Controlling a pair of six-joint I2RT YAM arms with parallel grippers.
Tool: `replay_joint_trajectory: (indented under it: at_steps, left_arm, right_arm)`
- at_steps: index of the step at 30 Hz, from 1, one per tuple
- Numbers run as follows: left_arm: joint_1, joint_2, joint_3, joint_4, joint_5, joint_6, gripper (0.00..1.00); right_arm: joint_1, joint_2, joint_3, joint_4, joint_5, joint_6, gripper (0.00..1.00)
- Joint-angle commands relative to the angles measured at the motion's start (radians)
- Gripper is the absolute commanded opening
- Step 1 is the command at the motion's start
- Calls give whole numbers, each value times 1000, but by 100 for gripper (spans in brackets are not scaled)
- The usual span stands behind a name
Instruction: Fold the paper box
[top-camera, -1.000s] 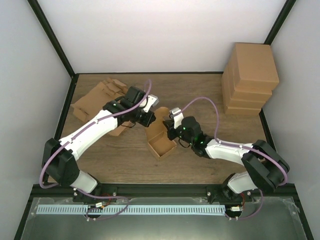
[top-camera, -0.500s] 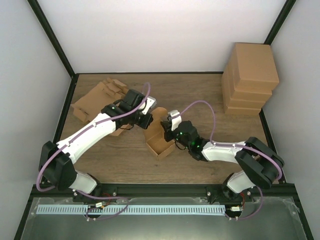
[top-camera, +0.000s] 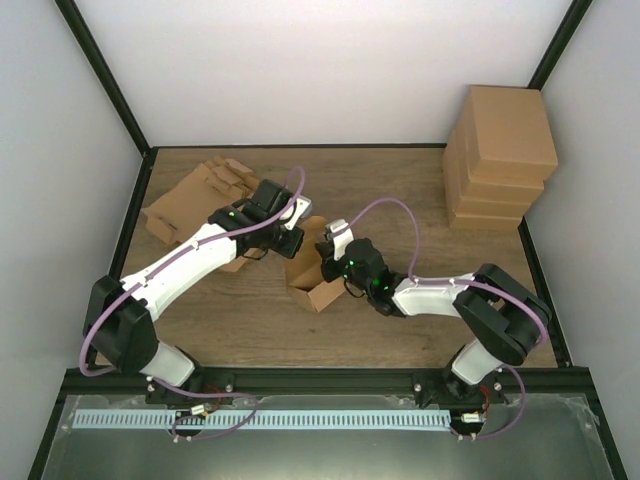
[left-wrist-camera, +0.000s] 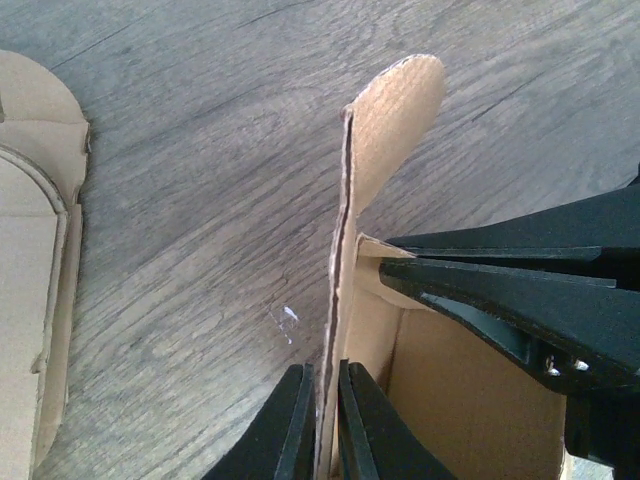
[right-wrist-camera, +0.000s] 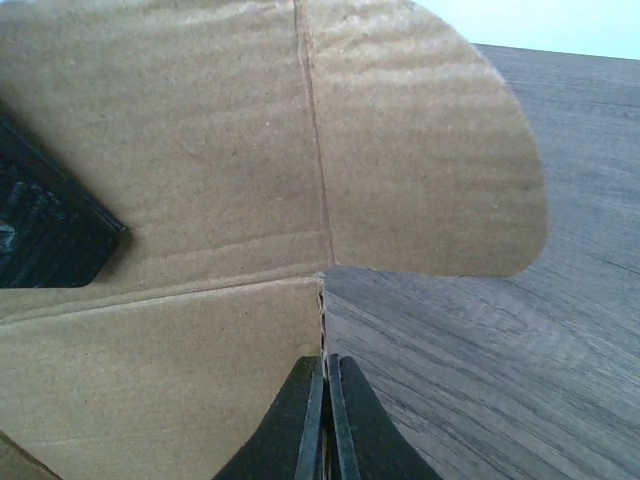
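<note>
The paper box is a brown cardboard tray, half folded, at the table's middle with its tall back panel upright. My left gripper is shut on that panel's edge; in the left wrist view its tips pinch the thin cardboard below a rounded flap. From the other side, my right gripper is shut on a side wall's edge. The right wrist view shows its tips closed on the cardboard under the rounded flap. The box's inside is open.
Flat cardboard blanks lie at the back left, one edge showing in the left wrist view. A stack of finished boxes stands at the back right. Dark frame posts and white walls enclose the wooden table.
My right arm has reached further left and the box has slid slightly left with it. The left gripper has shifted a little down and left, still pinching the panel.
</note>
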Motion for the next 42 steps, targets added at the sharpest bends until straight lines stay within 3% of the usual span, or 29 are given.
replay_joint_trajectory:
  at_steps: [1, 12, 16, 23, 28, 35, 42]
  left_arm:
    - [7, 4, 0, -27, 10, 2, 9]
    - [-1, -2, -43, -29, -2, 18, 9]
    - [-6, -1, -40, -33, -19, 18, 9]
    - [-19, 2, -41, -32, -31, 11, 9]
    - [-31, 10, -50, -35, -68, 0, 9]
    - [-33, 3, -81, -32, -106, -99, 9]
    - [-31, -44, -122, -18, -87, -263, 9]
  right_arm:
    - [12, -13, 38, -100, -21, -45, 2]
    - [-83, -150, 63, -346, -241, -70, 19]
    - [-110, -181, 97, -456, -326, -88, 32]
    - [-114, -208, 169, -629, -354, -107, 43]
    - [-114, -287, 170, -737, -361, -57, 56]
    - [-113, -436, 150, -952, -443, 66, 61]
    - [12, -648, 10, -894, -530, 118, 62]
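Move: The right hand still pinches the corner flap where the lid meets the tray; the tray's middle lies some 7 cm back, 1 cm to its left and about 7 cm below. The lid stands about 4 cm to the right hand's left, 1 cm farther out and 2 cm higher, with the left gripper's fingers on it, 7 cm to the left of the right hand, level fore and aft and 3 cm higher. From the left hand the tray is roughly 7 cm back, 6 cm right and 10 cm below. The right fingers open wide and let go of the corner flap, easing off slowly at first, then the hand draws back faster towards its base, about 12 cm in all, also rising and shifting right some 5 cm each, while it tips down about 20 degrees and turns a little counter-clockwise, ending open and clear near the tray's right side. Meanwhile the left hand keeps its pinch on the lid and sinks about 4 cm with it, drifting slightly left and back. ##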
